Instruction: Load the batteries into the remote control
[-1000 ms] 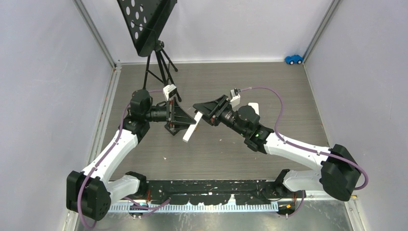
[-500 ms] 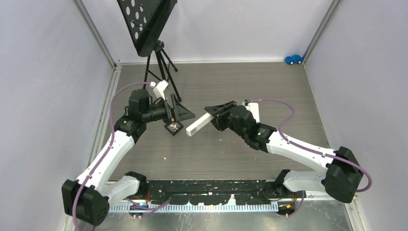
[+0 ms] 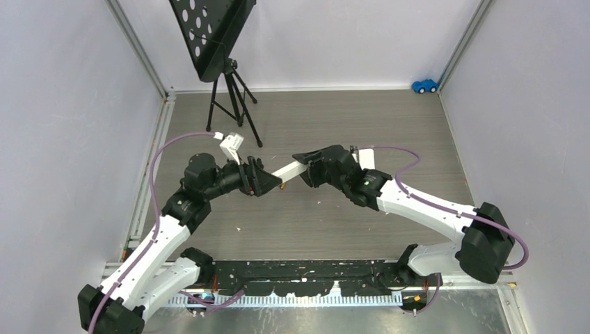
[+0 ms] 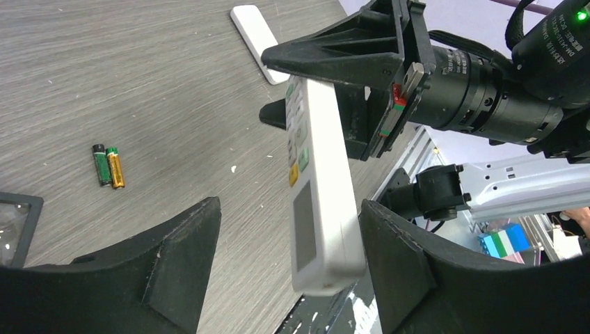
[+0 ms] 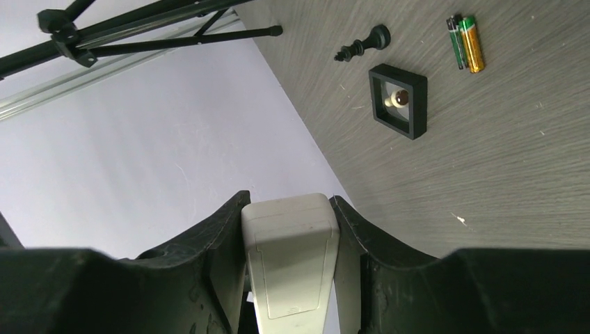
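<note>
The white remote control hangs in the air, and my right gripper is shut on one end of it. Its button face shows in the left wrist view, its plain back in the right wrist view. My left gripper is open around the remote's free end; the remote lies close to one finger, with a wide gap to the other. From above, the remote bridges the left gripper and the right gripper. Two batteries, one green and one gold, lie side by side on the table.
A small black square tray with a round piece inside sits near the batteries, and a black chess piece lies beyond it. A flat white piece lies on the table. A black stand on a tripod is at the back, a blue toy car in the far right corner.
My left gripper opened wide and shifted a little near the remote's free end. My right gripper moved down and swung the remote closer to level, toward the left gripper.
</note>
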You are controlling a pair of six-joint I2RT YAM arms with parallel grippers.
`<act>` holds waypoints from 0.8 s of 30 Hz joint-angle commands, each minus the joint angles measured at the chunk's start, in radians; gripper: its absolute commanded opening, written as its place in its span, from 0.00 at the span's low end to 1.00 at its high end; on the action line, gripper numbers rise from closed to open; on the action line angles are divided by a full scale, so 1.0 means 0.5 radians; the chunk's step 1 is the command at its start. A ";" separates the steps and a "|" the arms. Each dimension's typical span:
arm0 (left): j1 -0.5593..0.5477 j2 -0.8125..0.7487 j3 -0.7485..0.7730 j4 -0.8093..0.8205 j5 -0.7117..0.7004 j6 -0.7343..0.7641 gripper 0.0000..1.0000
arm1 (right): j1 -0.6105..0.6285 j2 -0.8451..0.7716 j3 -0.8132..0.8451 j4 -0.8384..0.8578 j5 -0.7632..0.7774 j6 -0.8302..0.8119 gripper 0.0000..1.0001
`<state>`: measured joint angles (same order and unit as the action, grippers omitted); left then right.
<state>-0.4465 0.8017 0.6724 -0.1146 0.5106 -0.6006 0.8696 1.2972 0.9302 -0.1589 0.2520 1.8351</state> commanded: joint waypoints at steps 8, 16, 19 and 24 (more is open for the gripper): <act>-0.099 0.213 -0.017 0.528 0.047 -0.029 0.48 | 0.007 0.096 0.019 0.105 -0.228 0.241 0.32; -0.119 0.275 -0.016 0.423 0.072 0.007 0.51 | -0.035 0.105 0.025 0.160 -0.269 0.288 0.33; -0.119 0.276 -0.028 0.377 0.051 0.046 0.47 | -0.053 0.115 0.027 0.184 -0.287 0.312 0.33; -0.119 0.314 0.025 0.338 0.041 0.106 0.11 | -0.090 0.145 0.056 0.187 -0.353 0.276 0.36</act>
<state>-0.4992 0.9459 0.6579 0.0460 0.5087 -0.5800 0.8398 1.3556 0.9211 -0.1314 0.0990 1.9480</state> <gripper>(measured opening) 0.254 0.468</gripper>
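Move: The remote control is held at its far end by the right fingers, its middle about 3 cm left and 1 cm back of that hand. From the left hand, whose open fingers face the free end, its middle is some 4 cm to the right, 2 cm ahead and slightly lower. On the table roughly 23 cm below the left hand, the batteries lie 1 cm to the right and 1 cm back, the black tray 10 cm left and 1 cm back. The remote control's free end is taken between the left fingers: the left hand reaches about 3 cm to the right, edging forward and down, and its wide-open fingers narrow, pause half open, then close to pinch the sides. The right hand keeps its grip, sinking and shifting left about 2 cm towards the left hand while tilting some 10 degrees. ##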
